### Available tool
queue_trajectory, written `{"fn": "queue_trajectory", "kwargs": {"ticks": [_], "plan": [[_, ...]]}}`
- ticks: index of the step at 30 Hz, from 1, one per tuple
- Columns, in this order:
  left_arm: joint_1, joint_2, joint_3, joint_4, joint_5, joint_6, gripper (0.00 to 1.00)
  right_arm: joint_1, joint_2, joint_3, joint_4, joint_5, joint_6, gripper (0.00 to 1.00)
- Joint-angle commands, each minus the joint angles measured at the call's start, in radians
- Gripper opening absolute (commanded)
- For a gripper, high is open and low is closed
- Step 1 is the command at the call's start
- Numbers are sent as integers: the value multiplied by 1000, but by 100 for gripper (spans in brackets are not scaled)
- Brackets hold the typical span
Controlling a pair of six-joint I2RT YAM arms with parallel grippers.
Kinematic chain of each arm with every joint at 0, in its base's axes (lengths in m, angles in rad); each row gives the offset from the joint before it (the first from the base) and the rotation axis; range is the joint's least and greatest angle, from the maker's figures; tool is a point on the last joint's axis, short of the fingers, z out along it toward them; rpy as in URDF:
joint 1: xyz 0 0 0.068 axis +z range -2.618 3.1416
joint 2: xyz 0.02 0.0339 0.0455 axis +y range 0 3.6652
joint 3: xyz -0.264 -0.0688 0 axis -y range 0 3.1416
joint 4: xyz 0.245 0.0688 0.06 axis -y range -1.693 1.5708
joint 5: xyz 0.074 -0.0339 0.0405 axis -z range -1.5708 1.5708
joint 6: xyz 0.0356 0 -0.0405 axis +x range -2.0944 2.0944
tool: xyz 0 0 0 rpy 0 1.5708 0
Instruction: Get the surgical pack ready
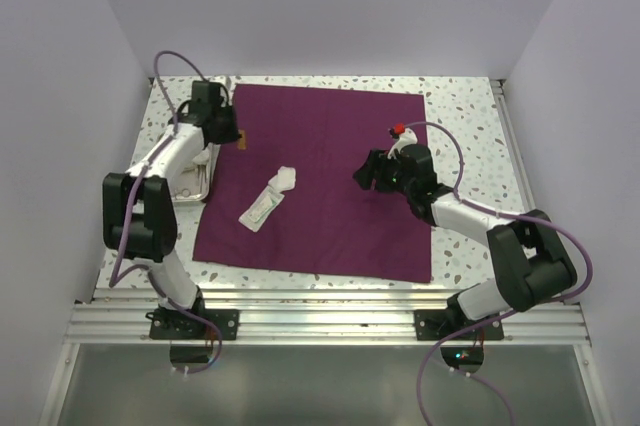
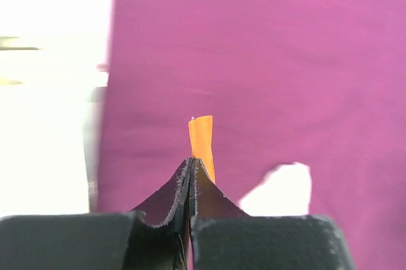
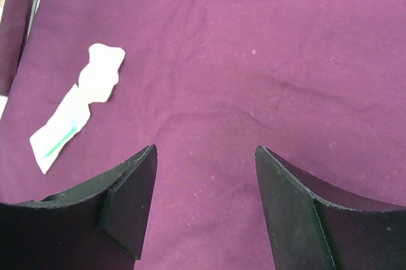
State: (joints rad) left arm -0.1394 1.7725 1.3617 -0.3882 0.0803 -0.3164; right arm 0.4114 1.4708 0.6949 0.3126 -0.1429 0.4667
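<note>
The plum-purple cloth (image 1: 330, 181) of the surgical pack lies spread flat on the table. On its left part lie a piece of white gauze (image 1: 285, 178) and a white packet (image 1: 260, 209), which the right wrist view shows as gauze (image 3: 101, 72) and packet (image 3: 57, 134). A small steel tray (image 1: 201, 178) sits just off the cloth's left edge. Over the cloth's upper left edge, my left gripper (image 2: 192, 163) is shut on a thin orange strip (image 2: 202, 142) that sticks out past the fingertips. Above the cloth's right half, my right gripper (image 3: 206, 153) is open with nothing between its fingers.
The speckled tabletop (image 1: 470, 136) shows around the cloth. White walls close the back and both sides. An aluminium rail (image 1: 330, 321) runs along the near edge by the arm bases.
</note>
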Motion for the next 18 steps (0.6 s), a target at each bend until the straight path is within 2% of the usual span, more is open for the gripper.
{"fn": "queue_trajectory", "kwargs": {"ticks": [1, 5, 9, 18], "plan": [[60, -68, -9, -49, -143, 54, 0, 4, 6, 8, 23, -3, -13, 66], [106, -82, -32, -78, -234, 80, 0, 4, 6, 6, 25, -7, -10, 66], [133, -81, -55, -72, -402, 91, 0, 6, 8, 6, 25, -9, -10, 66], [166, -1, -72, 11, -456, 112, 0, 6, 16, 8, 25, -3, -13, 66]]}}
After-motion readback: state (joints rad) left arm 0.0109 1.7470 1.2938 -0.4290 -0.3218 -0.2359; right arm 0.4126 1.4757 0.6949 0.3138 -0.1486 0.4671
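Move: The left hand, holding the amber suture packet over the cloth's left edge, has the steel tray's middle about 18 cm to its left, nearly level fore and aft, and 10 cm lower. Inside the tray, the placed gauze lies some 13 cm left and 2 cm ahead, the glove packet 19 cm left and 4 cm ahead; the loose gauze on the cloth sits 9 cm right and 5 cm back. From the right hand the tray is roughly 49 cm left and 4 cm ahead. With fingers still shut on the amber packet, the left hand sweeps about 14 cm to its left, off the cloth's edge and in over the tray, slowing as it goes and drawing back and sinking by some 2 cm each in the later part. On the way the wrist swings about 20 degrees counter-clockwise and rolls its left side up by as much, bringing the packet above the tray close to the placed gauze, without letting go. ##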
